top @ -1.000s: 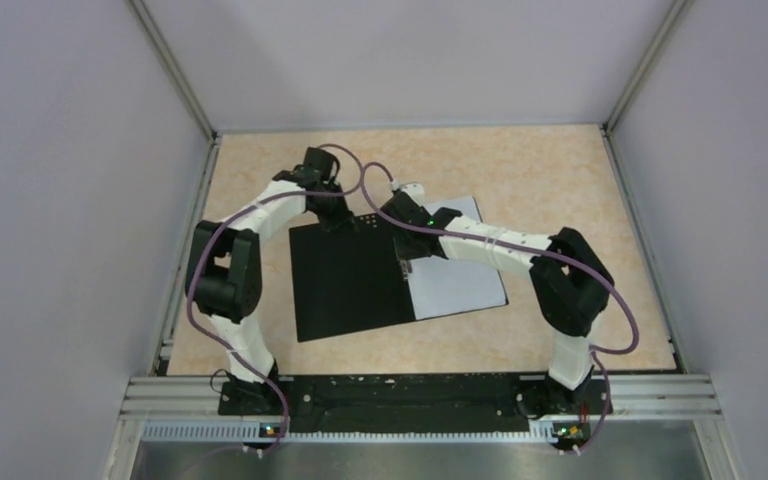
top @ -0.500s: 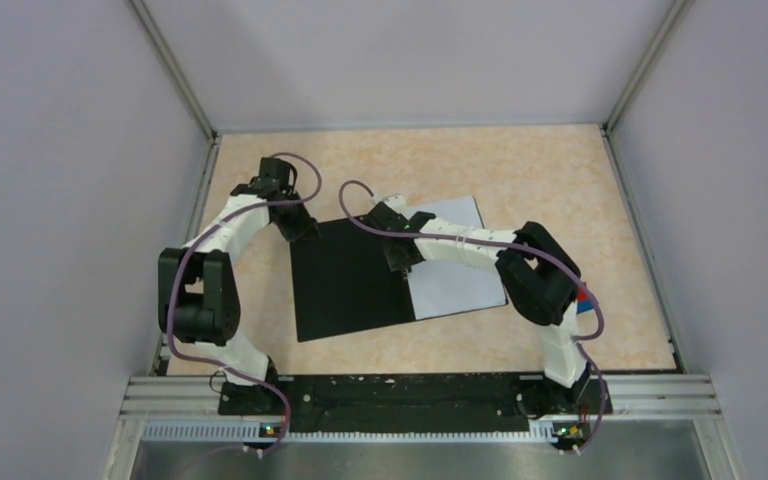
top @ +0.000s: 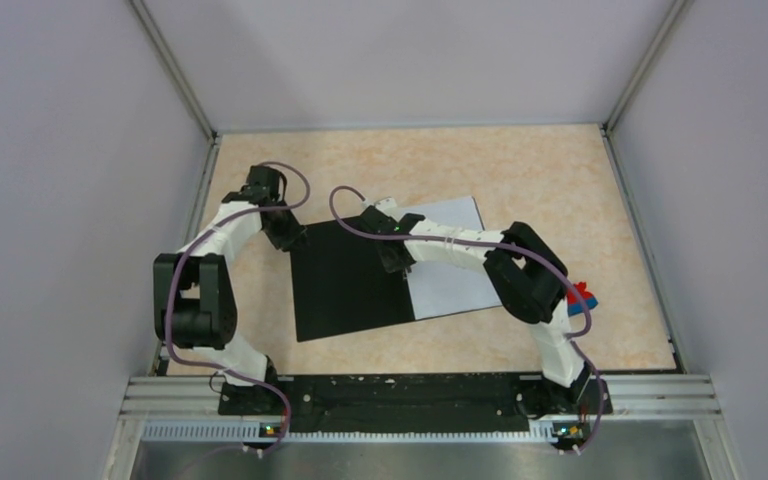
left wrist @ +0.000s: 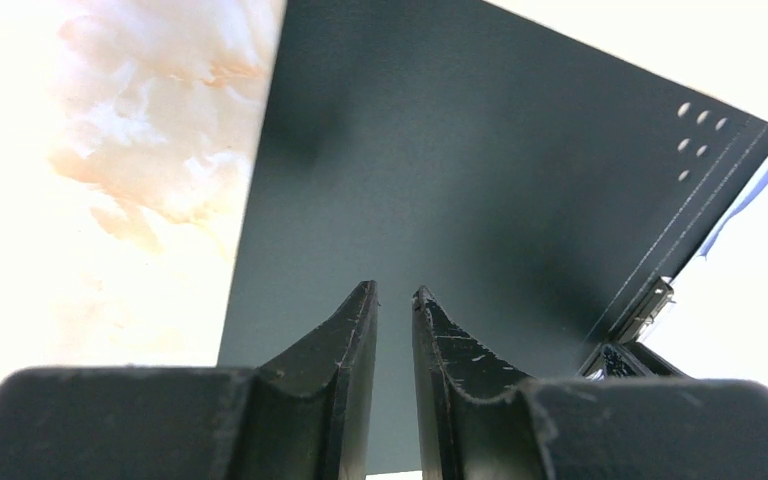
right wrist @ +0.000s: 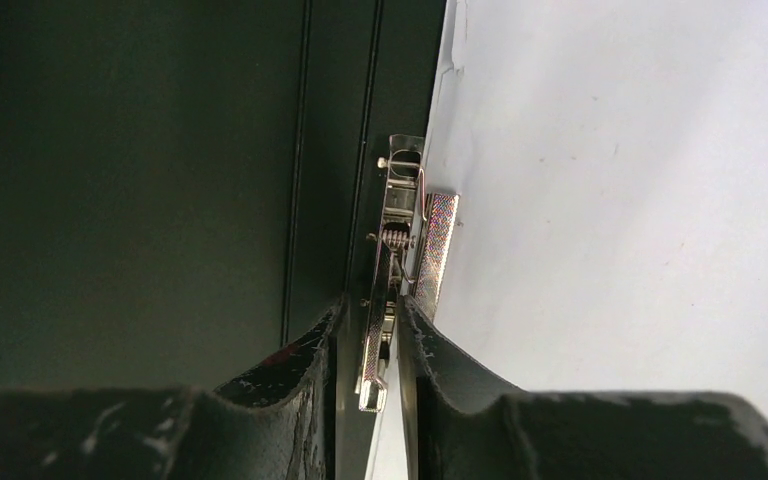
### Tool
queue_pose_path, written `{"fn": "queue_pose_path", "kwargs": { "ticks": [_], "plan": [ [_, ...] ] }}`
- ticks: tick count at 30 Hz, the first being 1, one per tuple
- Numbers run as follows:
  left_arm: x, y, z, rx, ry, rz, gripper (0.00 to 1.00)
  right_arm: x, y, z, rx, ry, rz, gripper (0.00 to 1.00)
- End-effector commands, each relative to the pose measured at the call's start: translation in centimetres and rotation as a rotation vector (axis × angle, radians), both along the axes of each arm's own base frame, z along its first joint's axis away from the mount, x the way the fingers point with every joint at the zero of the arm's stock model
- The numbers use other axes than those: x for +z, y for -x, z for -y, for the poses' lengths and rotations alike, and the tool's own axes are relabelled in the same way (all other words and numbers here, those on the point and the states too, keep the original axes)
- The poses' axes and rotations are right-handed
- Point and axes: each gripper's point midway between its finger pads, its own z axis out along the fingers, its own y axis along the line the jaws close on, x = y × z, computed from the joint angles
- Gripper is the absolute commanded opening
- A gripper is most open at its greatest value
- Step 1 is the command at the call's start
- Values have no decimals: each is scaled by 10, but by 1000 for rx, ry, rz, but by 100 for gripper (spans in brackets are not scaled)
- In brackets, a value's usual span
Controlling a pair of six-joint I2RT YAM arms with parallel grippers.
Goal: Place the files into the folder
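The folder (top: 345, 285) lies open on the table, black inside facing up. The files (top: 457, 275), white sheets, lie flat on its right half. My right gripper (top: 397, 262) is at the spine. In the right wrist view its jaws (right wrist: 372, 310) are closing around the lever of the metal spine clip (right wrist: 400, 225), with the black cover (right wrist: 140, 180) to the left and the white sheets (right wrist: 610, 200) to the right. My left gripper (top: 290, 238) is by the folder's far left corner. In the left wrist view it (left wrist: 395, 295) is nearly closed and empty above the black cover (left wrist: 460, 180).
A small red-and-blue toy block (top: 581, 295) lies on the table right of the folder, partly behind my right arm. Grey walls enclose the tan tabletop (top: 520, 170) on three sides. A metal rail (top: 420, 395) runs along the near edge.
My left gripper has moved left from the folder's far edge to its far left corner. My right arm's elbow has folded back, uncovering the toy block; its gripper stays at the spine clip.
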Motion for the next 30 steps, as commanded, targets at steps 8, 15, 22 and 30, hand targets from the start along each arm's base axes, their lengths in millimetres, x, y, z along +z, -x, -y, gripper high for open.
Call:
{"fn": "queue_pose_path", "kwargs": {
  "ticks": [8, 15, 22, 30],
  "plan": [
    [-3, 3, -46, 132, -167, 25, 44, -4, -2, -6, 0, 2, -12, 2],
    [-4, 10, -59, 144, -169, 20, 68, 23, -12, -2, -19, -147, -28, 0],
    [-10, 15, -32, 46, -13, 40, 78, 65, -22, 0, -13, -268, -15, 0],
    [-15, 17, -5, -30, 132, 48, 84, 93, -26, 4, -12, -350, -2, 0]
  ]
}}
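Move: The folder's left edge runs about 4 cm to the left gripper's left; the stretch to go for is some 3 cm back and 6 cm below. The clip's middle lies about 23 cm to its right and 5 cm back. The right fingers straddle the clip's near end, its middle 3 cm ahead, straight on; from them the papers centre 10 cm right and 3 cm ahead, the black cover 12 cm left and 2 cm back. Shut the right fingers on the near end of the clip, then raise it about 4.5 cm, drifting slightly forward and right. Meanwhile swing the left gripper some 5 cm left past the folder's left edge, opening wide, then bring it 3 cm back rightward while easing back and down about 2.5 cm, so the open fingers stand either side of that edge. ##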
